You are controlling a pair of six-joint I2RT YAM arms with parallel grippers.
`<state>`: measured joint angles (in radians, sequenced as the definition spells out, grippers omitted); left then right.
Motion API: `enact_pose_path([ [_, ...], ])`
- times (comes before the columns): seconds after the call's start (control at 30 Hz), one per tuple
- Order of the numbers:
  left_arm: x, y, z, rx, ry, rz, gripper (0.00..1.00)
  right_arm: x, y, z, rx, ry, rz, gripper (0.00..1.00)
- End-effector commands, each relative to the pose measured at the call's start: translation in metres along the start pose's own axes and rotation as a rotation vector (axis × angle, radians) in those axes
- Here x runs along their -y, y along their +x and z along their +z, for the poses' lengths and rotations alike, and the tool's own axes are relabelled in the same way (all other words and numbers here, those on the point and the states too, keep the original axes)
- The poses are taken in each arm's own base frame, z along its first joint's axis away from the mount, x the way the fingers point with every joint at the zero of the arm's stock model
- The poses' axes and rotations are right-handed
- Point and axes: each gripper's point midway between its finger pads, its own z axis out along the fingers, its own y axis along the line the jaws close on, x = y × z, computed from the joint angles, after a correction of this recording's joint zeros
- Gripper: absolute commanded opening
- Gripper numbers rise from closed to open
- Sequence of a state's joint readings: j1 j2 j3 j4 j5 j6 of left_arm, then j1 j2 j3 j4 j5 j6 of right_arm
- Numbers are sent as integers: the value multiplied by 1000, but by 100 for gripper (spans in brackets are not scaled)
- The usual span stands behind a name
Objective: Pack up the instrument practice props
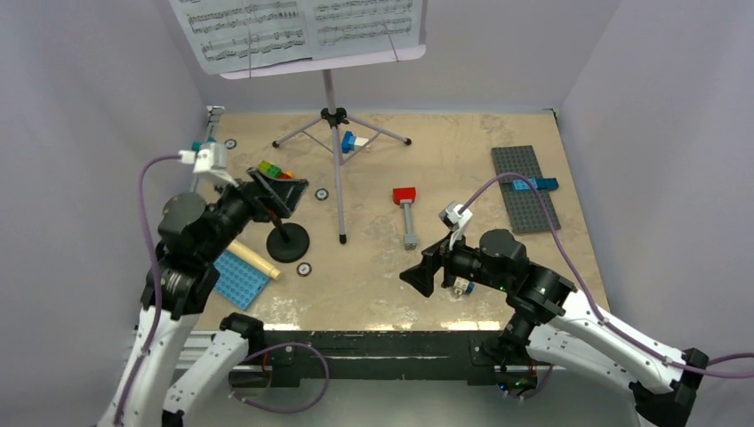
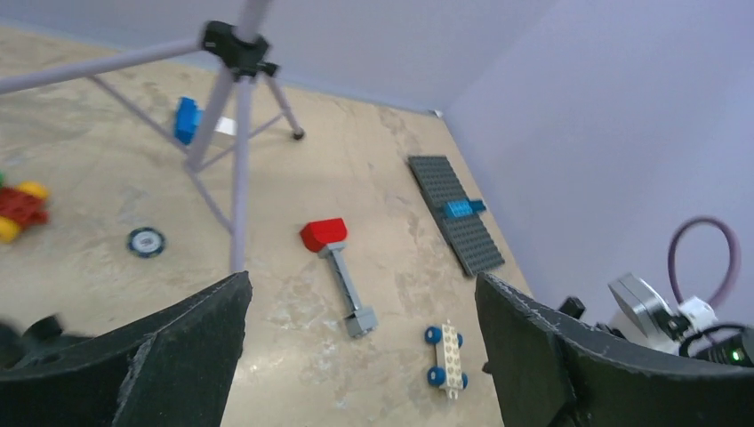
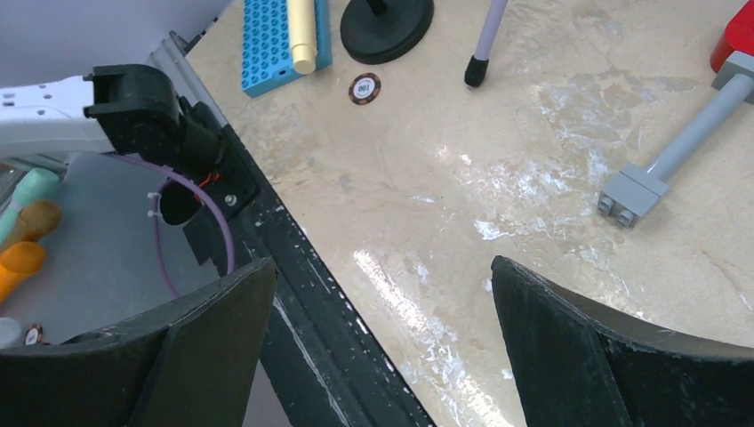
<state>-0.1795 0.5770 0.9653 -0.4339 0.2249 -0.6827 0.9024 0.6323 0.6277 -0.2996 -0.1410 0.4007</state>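
Observation:
The lilac tripod music stand (image 1: 333, 116) stands at the back centre, with white sheet-music pages (image 1: 302, 27) on its desk. Its hub (image 2: 236, 49) and legs show in the left wrist view. The black round-base mic stand (image 1: 287, 242) stands left of centre; its base also shows in the right wrist view (image 3: 387, 27). The cream-yellow recorder lies partly on a blue studded plate (image 1: 238, 277) and also shows in the right wrist view (image 3: 302, 31). My left gripper (image 1: 276, 191) (image 2: 362, 285) is open and empty, beside the mic stand's top. My right gripper (image 1: 422, 271) (image 3: 382, 267) is open and empty over the table's near edge.
A red-and-grey brick piece (image 1: 406, 213) lies at the centre. A grey studded plate (image 1: 526, 189) with a blue brick lies at the right. Coloured bricks (image 1: 271, 169) and round tokens (image 1: 303, 269) lie at the left. A white wheeled brick (image 2: 445, 356) sits by the right arm.

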Motion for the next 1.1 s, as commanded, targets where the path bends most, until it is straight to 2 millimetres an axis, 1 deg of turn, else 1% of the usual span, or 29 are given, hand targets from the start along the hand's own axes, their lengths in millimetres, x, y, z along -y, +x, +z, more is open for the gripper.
enact_pose_path([
  [0.0,37,-6,46,-9,57,209,100,-6,-35,1,81,12,-26,96],
  [0.03,37,-1,58,-21,44,243,100,-5,-36,2,83,18,-26,96],
  [0.1,31,10,81,-44,18,272,100,-3,-38,1,88,31,-24,96],
  [0.2,8,23,115,-33,-62,308,100,0,-38,-2,100,48,-21,95],
  [0.23,-2,30,128,-43,-95,318,100,2,-38,-3,105,57,-19,95],
  [0.3,-17,36,149,-37,-159,331,99,5,-37,-4,114,69,-17,95],
  [0.37,-26,43,169,-41,-183,346,97,8,-37,-5,118,83,-21,95],
  [0.43,-28,47,190,-32,-182,354,92,11,-37,-6,116,100,-24,95],
  [0.47,-32,53,199,-43,-186,362,90,12,-37,-6,114,104,-26,95],
  [0.57,-41,63,224,-61,-212,387,85,16,-36,-5,115,127,-26,94],
  [0.67,-57,74,242,-80,-255,402,81,21,-36,-5,118,155,-26,94],
  [0.8,-81,86,259,-91,-329,414,78,24,-36,-5,120,170,-37,94],
  [0.83,-88,92,263,-102,-349,414,77,25,-36,-6,117,176,-40,94],
  [0.93,-94,98,269,-103,-359,412,74,30,-34,-6,102,201,-48,94],
  [1.07,-103,108,273,-109,-373,409,62,36,-32,-9,102,227,-55,94],
])
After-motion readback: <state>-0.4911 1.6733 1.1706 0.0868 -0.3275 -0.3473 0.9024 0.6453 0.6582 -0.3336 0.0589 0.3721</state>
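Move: The music stand's hub, where its legs meet, lies about 32 cm ahead of the left hand, 8 cm to its right and 16 cm below. The microphone stand's round base is 8 cm ahead, 5 cm left; the green-and-red toy car 28 cm ahead, 11 cm left; the blue-white block 41 cm ahead, 12 cm right, all about 35 cm below on the table. From the right hand the hub is roughly 42 cm ahead, 17 cm left and nearly level. Swing the empty left gripper briefly right, then drive it forward and down to the music stand, some 24 cm forward and 19 cm down in all, until its fingers flank the line of the front leg just short of the hub. Roll its left side up about 30 degrees on the way, tip it slightly down and narrow the wide-open fingers by a third. Let the open right gripper ease a few centimetres forward and right, turning slightly clockwise. ##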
